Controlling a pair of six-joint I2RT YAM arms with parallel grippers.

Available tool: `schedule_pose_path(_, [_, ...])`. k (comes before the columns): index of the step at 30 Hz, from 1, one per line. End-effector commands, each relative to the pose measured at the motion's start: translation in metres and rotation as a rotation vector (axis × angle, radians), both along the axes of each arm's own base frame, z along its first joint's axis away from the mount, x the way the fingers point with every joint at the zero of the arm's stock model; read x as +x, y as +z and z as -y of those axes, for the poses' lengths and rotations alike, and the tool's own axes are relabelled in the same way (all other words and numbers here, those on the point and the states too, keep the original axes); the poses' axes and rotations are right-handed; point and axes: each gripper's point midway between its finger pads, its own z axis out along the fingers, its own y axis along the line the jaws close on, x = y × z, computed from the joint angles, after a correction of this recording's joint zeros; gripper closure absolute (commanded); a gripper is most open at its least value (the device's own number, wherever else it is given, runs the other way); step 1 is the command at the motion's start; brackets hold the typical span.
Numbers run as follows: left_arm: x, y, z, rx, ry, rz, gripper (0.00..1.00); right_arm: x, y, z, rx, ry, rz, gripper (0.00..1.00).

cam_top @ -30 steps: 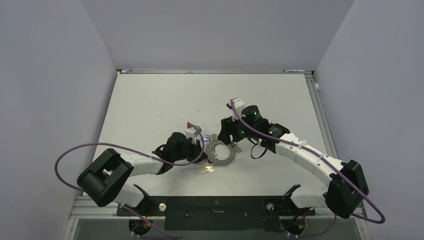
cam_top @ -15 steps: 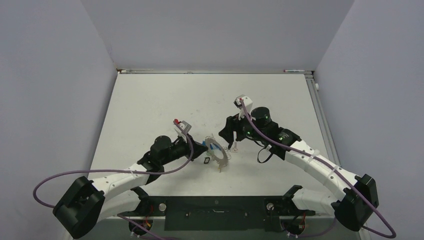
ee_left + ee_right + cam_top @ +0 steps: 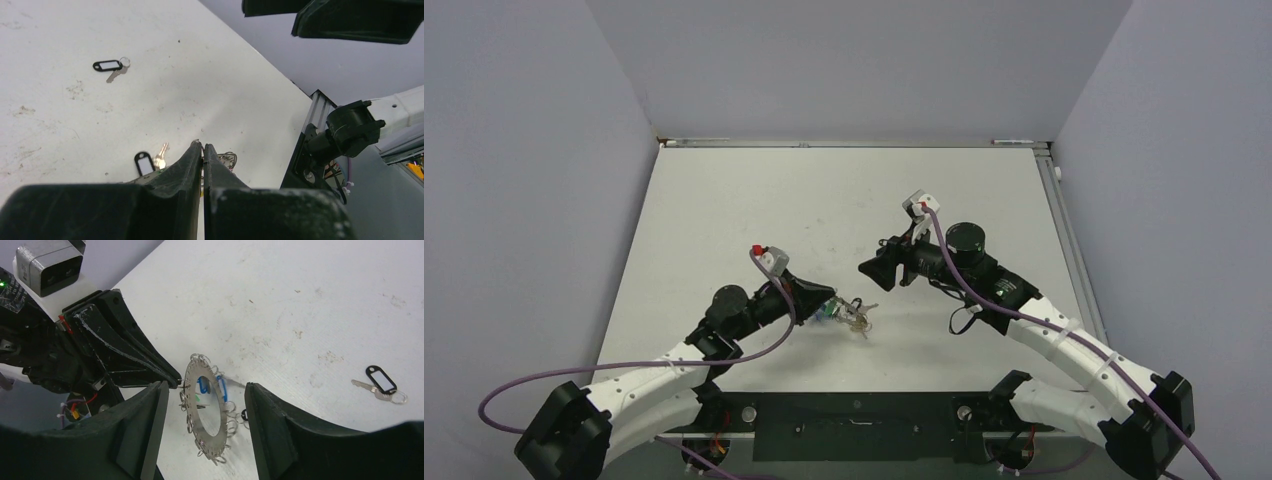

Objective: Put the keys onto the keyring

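The keyring [image 3: 210, 442], a flat grey metal ring with small wire loops round its rim, hangs upright above the table. My left gripper [image 3: 176, 382] is shut on its rim. In the top view the keyring [image 3: 852, 316] shows edge-on at the tip of the left gripper [image 3: 827, 306]. A blue-tagged key [image 3: 221, 388] hangs on it. My right gripper [image 3: 205, 386] is open, both fingers short of the ring and neither touching it. A black-tagged key [image 3: 382, 382] lies loose on the table. The left wrist view shows two black-tagged keys [image 3: 107, 65] [image 3: 145, 162].
The white table [image 3: 754, 200] has grey walls on three sides. A black rail [image 3: 854, 410] with both arm bases runs along the near edge. The right gripper [image 3: 869, 270] hovers just beyond the keyring, facing the left one.
The keyring lay flat on the table between both grippers. The left gripper has lifted it and turned it upright. The right gripper has backed off and risen.
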Motion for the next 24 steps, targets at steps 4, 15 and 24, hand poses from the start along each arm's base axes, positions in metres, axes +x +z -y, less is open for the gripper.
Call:
schedule_pose_path(4, [-0.010, 0.071, -0.005, -0.163, -0.008, 0.188, 1.00, -0.017, 0.038, -0.011, 0.135, 0.139, 0.164, 0.41])
schedule_pose_path(15, [-0.040, 0.129, -0.006, -0.187, -0.112, 0.246, 1.00, -0.072, 0.066, -0.024, 0.203, 0.503, 0.337, 0.45])
schedule_pose_path(24, [-0.067, 0.161, -0.012, -0.127, -0.207, 0.300, 1.00, -0.079, 0.081, -0.035, 0.222, 0.633, 0.367, 0.45])
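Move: The keyring is in the left gripper, its middle about 4 cm to the right of the fingers, 3 cm back and 5 cm below them. From the open right gripper, the keyring's middle is some 6 cm to the left, 4 cm back and 12 cm lower. The loose tagged key lies on the table about 17 cm straight ahead of the right gripper and 22 cm below it. Lift the left gripper about 13 cm with its fingers still shut on the keyring's rim, drawing back some 5 cm and tipping the fingers upward. Meanwhile bring the open right gripper back about 7 cm and up 4 or 5 towards the keyring, swinging its fingers 30 degrees counter-clockwise and tilting them up so they face the ring; don't touch it yet. ##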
